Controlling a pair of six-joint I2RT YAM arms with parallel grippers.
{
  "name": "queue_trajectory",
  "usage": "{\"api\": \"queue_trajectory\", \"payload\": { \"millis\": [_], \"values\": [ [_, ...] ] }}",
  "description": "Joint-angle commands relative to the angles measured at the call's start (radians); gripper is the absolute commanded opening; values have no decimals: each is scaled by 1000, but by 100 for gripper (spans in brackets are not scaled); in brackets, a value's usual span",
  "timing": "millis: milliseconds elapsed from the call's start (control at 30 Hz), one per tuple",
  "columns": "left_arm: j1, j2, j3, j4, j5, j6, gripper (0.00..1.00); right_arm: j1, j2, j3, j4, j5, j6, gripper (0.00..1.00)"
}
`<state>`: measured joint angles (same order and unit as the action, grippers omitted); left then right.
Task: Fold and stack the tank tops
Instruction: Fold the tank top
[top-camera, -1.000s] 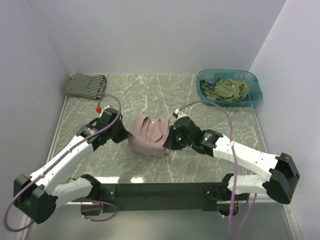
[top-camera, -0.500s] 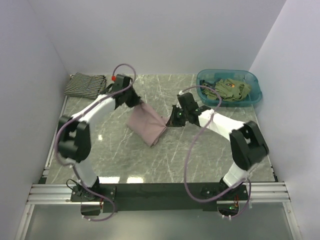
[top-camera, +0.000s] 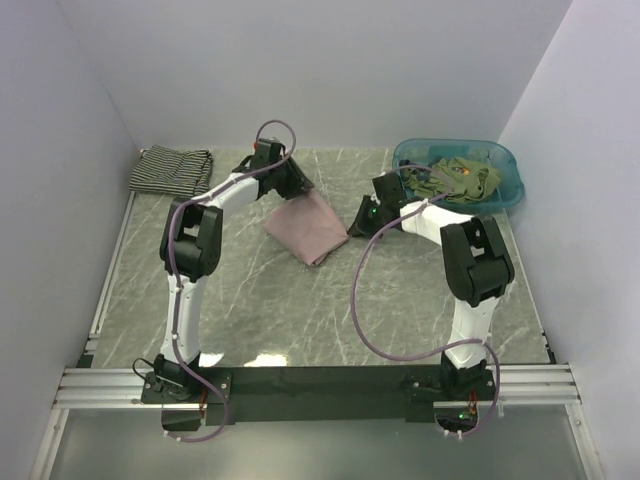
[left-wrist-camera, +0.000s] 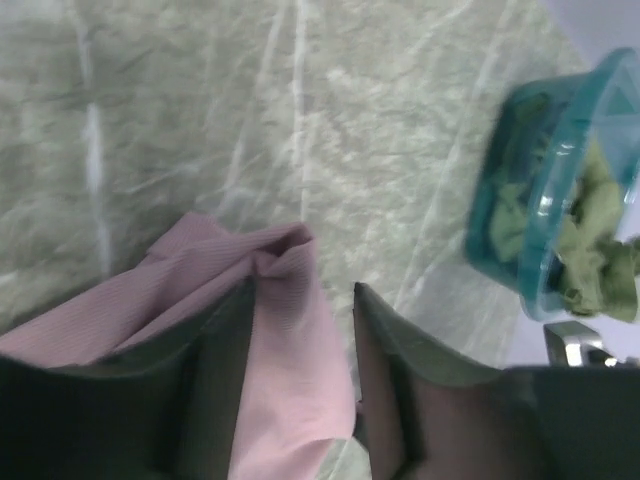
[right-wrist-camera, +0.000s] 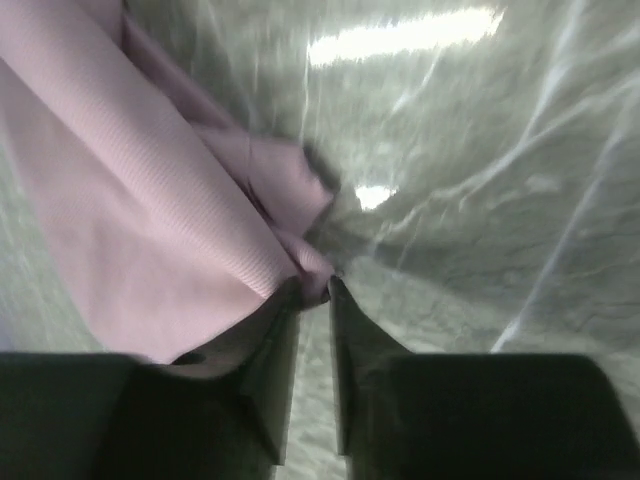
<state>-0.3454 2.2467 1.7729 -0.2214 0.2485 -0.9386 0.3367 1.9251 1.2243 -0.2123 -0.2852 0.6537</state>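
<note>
The dusty pink tank top (top-camera: 308, 228) lies folded on the marble table, toward the far middle. My left gripper (top-camera: 293, 187) is at its far left corner. In the left wrist view that gripper (left-wrist-camera: 303, 290) is open, and pink cloth (left-wrist-camera: 290, 370) lies loose between the fingers, against the left one. My right gripper (top-camera: 358, 222) is at the top's right corner. Its jaws (right-wrist-camera: 315, 282) stand slightly open, with a tip of the pink cloth (right-wrist-camera: 150, 220) at the fingertips. The striped tank top (top-camera: 172, 170) lies folded at the far left. Olive green tank tops (top-camera: 455, 178) are heaped in the basin.
The teal plastic basin (top-camera: 505, 190) stands at the far right corner, close behind the right arm, and also shows in the left wrist view (left-wrist-camera: 530, 180). White walls close in the table on three sides. Both arms are stretched far out over the table.
Both arms swung from the middle toward the far side, carrying the pink top with them. Both grippers, shut on the cloth before, have opened.
</note>
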Motion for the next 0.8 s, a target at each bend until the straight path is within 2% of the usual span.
{"api": "queue_trajectory", "payload": {
  "millis": [0,67,100,133,200,233,267,367,400,500,600,700,767],
  "values": [
    [22,-42,11,178,83,12,53,-10,-9,86,-28,102,-15,35],
    [31,-70,14,168,69,29,58,-10,-29,104,-51,153,-23,43],
    [45,-111,11,154,54,52,62,4,-47,101,-55,173,-31,55],
    [54,-137,4,122,5,61,64,16,-93,90,-59,207,-45,58],
    [78,-235,-35,50,-96,78,65,56,-167,70,-79,266,-51,59],
    [83,-268,-47,-4,-244,74,65,74,-193,35,-76,273,-52,59],
    [94,-326,-85,-124,-315,51,63,100,-218,15,-72,284,-51,59],
    [117,-442,-211,-185,-417,8,56,218,-279,-40,-65,316,-17,57],
    [120,-470,-325,-155,-393,-8,55,248,-285,-49,-65,322,-5,57],
    [123,-541,-526,-45,-272,-28,57,335,-285,-75,-58,334,53,56],
    [123,-541,-646,63,-146,-40,61,381,-276,-85,-42,357,95,56],
    [121,-492,-704,152,-16,-46,62,404,-249,-77,-41,379,109,56],
    [120,-461,-717,215,21,-58,63,409,-215,-65,-30,373,118,55]
  ]
}}
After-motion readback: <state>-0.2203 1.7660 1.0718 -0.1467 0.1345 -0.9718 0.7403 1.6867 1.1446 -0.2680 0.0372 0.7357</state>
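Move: For the left hand, the tank top's left corner is about 12 cm left, 11 cm back and 6 cm below; the striped stack is some 40 cm left and 6 cm ahead. From the right hand, the tank top's near corner lies roughly 9 cm left and 10 cm back, a couple of centimetres lower, and the teal bin's middle is about 30 cm right and 19 cm ahead. Both hands spread their already parting fingers wider and come free of the tank top's far and right corners, the left hand arcing up and left by about 15 cm, turning some 20 degrees counter-clockwise, then going back and down over the left corner. The right hand first eases forward, then lifts about 8 cm while swinging back and left, and starts sinking over the near corner, fingers still open. ##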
